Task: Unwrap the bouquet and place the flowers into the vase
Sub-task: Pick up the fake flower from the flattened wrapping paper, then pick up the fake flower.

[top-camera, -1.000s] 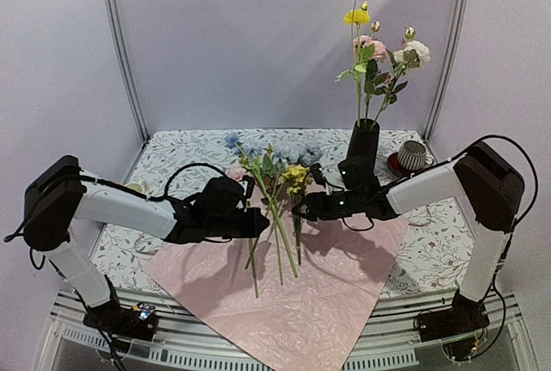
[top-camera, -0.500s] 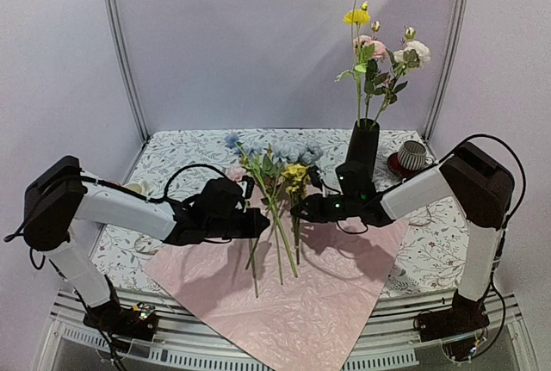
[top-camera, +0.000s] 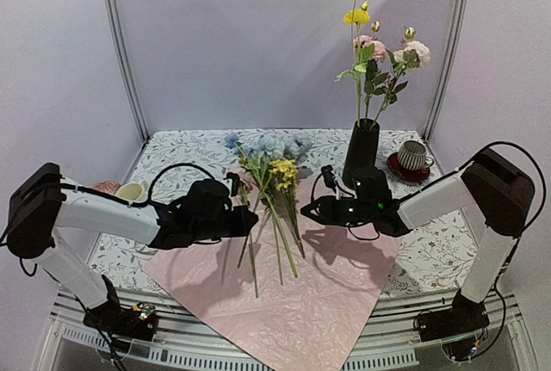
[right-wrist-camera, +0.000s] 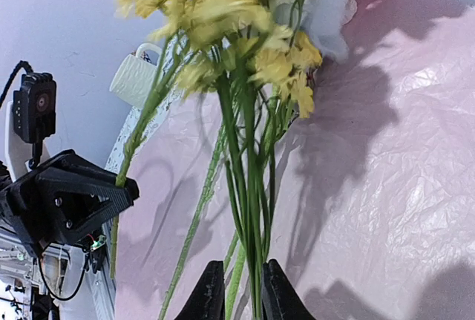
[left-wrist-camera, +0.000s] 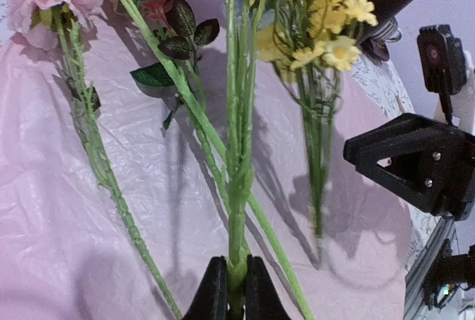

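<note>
The bouquet's pink wrapping paper (top-camera: 293, 293) lies spread flat on the table. Above it my left gripper (top-camera: 252, 220) (left-wrist-camera: 236, 290) is shut on a thick green stem (left-wrist-camera: 236, 201) of the flowers (top-camera: 263, 149), blue and pink blooms fanning upward. To the right of it my right gripper (top-camera: 303, 210) (right-wrist-camera: 243, 290) is nearly shut beside the thin stems of the yellow flowers (right-wrist-camera: 230, 8) (top-camera: 282, 173). The black vase (top-camera: 362, 151) stands behind the right gripper with yellow, pink and cream blooms (top-camera: 379, 48) in it.
A ribbed cup on a red saucer (top-camera: 413, 157) stands right of the vase. A pale cup (top-camera: 131, 191) sits at the table's left side. The table carries a floral-print cloth (top-camera: 189, 151), with white frame poles (top-camera: 120, 44) at the back corners.
My right gripper has nearly closed beside the yellow stems. The left arm has shifted left with its stems, and the yellow blooms have tipped slightly leftward.
</note>
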Robot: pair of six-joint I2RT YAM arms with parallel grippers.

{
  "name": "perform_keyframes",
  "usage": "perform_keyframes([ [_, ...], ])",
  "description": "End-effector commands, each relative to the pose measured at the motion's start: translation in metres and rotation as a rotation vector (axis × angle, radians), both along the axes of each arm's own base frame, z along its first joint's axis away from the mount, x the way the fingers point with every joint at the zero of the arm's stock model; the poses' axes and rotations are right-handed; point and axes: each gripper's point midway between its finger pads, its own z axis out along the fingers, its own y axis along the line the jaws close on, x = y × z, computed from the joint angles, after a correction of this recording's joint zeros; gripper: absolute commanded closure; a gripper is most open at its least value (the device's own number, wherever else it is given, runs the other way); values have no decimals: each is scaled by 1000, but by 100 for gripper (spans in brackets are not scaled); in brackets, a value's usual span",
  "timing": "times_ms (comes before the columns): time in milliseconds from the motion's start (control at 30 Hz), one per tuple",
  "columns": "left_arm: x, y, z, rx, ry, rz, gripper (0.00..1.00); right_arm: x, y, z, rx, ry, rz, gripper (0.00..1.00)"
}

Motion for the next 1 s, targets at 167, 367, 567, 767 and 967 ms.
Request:
perform_keyframes([
  [167,6,38,50,-87,-153,133,100,-5,2,5,39,-11,18,80],
  [367,-5,29,87,-190,-279,22,100,-3,13,-3,40,12,52,78],
  [567,-6,14,83,-193,-262,-41,100,-5,22,-13,35,45,79,75],
  [767,-6,4,78,-197,-252,-77,100,-7,25,-18,20,57,109,63],
  [967,-6,4,77,-195,-250,-79,100,-5,22,-12,-5,28,94,40],
])
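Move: The left hand already grips an upright green stem. Level with its fingers, the yellow flower bunch lies about 11 cm to the right and 3 cm ahead, its stems just 4 cm left and 1 cm ahead of the part-closed right fingertips. From the right hand, a loose thick stem on the paper is 9 cm left, level fore and aft, 7 cm below; the dark vase is some 13 cm ahead, 14 cm right, its middle 3 cm higher. Keeping its pinch on the green stem, the left hand swings left about 3 cm and lifts some 7 cm off the paper, then sinks back a little and drifts right, fingers tipping up some 10 degrees. The right hand nearly holds still, then moves about 2 cm left and 2 cm down while its fingers spread from nearly closed to over half open, with nothing between them at the end. ##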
